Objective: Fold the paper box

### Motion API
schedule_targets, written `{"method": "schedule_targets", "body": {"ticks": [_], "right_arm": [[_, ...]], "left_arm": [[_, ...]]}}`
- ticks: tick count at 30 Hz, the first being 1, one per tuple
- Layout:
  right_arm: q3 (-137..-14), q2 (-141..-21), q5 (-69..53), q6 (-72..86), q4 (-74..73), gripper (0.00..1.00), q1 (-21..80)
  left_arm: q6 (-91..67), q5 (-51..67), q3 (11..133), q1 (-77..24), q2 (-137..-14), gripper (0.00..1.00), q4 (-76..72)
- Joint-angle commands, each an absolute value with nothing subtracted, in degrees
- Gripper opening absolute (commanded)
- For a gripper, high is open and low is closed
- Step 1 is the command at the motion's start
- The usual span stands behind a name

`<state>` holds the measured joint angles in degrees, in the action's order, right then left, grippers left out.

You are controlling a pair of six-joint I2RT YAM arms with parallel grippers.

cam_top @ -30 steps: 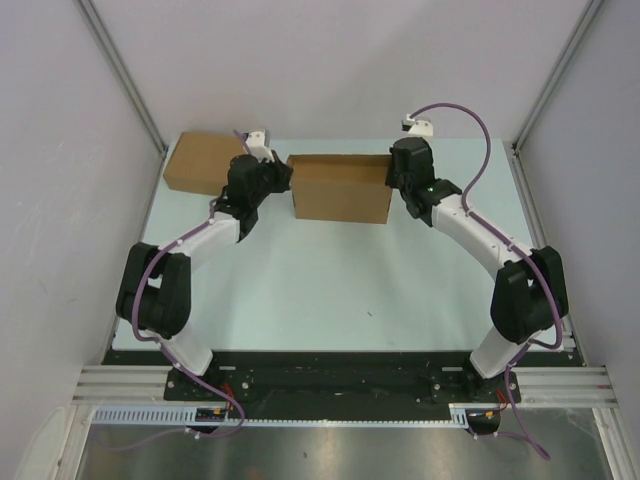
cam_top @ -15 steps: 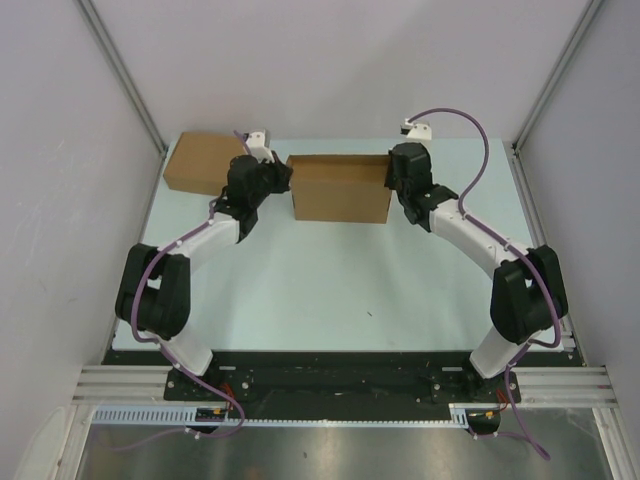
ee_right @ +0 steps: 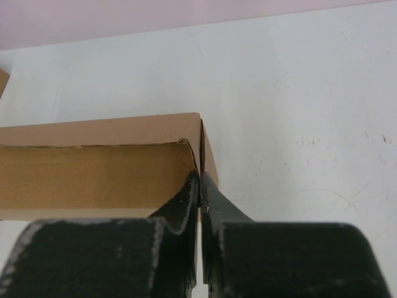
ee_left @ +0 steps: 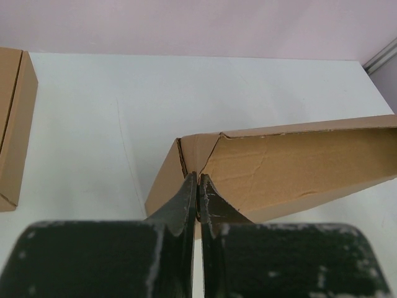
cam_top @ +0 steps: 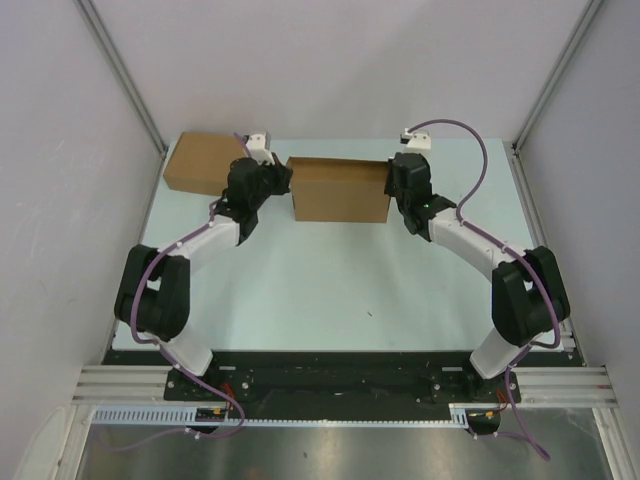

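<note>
The paper box point(cam_top: 340, 190) is a brown cardboard box standing open-topped at the back middle of the table, and it also fills the left wrist view point(ee_left: 298, 167) and the right wrist view point(ee_right: 93, 167). My left gripper point(cam_top: 283, 180) is shut on the box's left end wall, its fingertips pinched together on the cardboard edge point(ee_left: 198, 180). At the other end, my right gripper point(cam_top: 392, 180) is shut on the right end wall point(ee_right: 200, 177). The box's inner side walls show between the two ends.
A second, closed brown cardboard box point(cam_top: 200, 163) lies at the back left corner, just left of my left wrist, and its edge shows in the left wrist view point(ee_left: 12, 124). Grey walls and metal frame posts point(cam_top: 125, 75) border the table point(cam_top: 330, 290).
My right wrist and forearm have shifted slightly left and lower at the box's right end. The box and my left arm have hardly moved. Both grips are unchanged.
</note>
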<state>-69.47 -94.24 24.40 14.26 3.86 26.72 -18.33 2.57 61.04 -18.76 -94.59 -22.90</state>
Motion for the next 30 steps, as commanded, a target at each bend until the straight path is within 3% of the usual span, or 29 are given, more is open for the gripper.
{"method": "schedule_targets", "body": {"ticks": [1, 19, 23, 30], "right_arm": [[-66.01, -94.57, 25.31, 14.15, 1.58, 0.00, 26.46], [-63.98, -94.75, 25.49, 14.94, 2.64, 0.00, 26.63], [-63.98, -94.66, 25.58, 14.94, 2.81, 0.00, 26.63], [-63.98, -94.66, 25.58, 14.86, 3.25, 0.00, 26.72]], "left_arm": [[-17.23, 0.97, 59.24, -19.16, -91.76, 0.05, -22.59], [-17.93, 0.18, 56.08, -20.74, -91.67, 0.05, -22.59], [-17.75, -2.37, 55.20, -20.92, -89.57, 0.31, -22.50], [-16.79, -3.96, 55.46, -20.92, -84.64, 0.39, -22.15]]}}
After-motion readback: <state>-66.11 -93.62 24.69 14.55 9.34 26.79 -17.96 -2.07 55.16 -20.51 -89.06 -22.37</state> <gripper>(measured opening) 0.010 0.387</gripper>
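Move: My left fingers are closed on the near left corner of the paper box, whose middle lies about 11 cm to their right, 3 cm ahead and some 4 cm lower. The closed box sits about 17 cm to that hand's left, 7 cm farther out and roughly 9 cm below it. My right fingers still pinch the near right corner, with the paper box's middle about 10 cm to their left, 3 cm ahead and 4 cm lower. I ease my left hand back about 1 cm and slightly down with its fingers still shut, pause briefly, then open them to a bit over a third. The left fingertips let go of the paper box's left corner and back away towards me, some 2.5 cm in all, veering slightly left at the end. My right hand stays put, keeping its pinch on the right corner. ##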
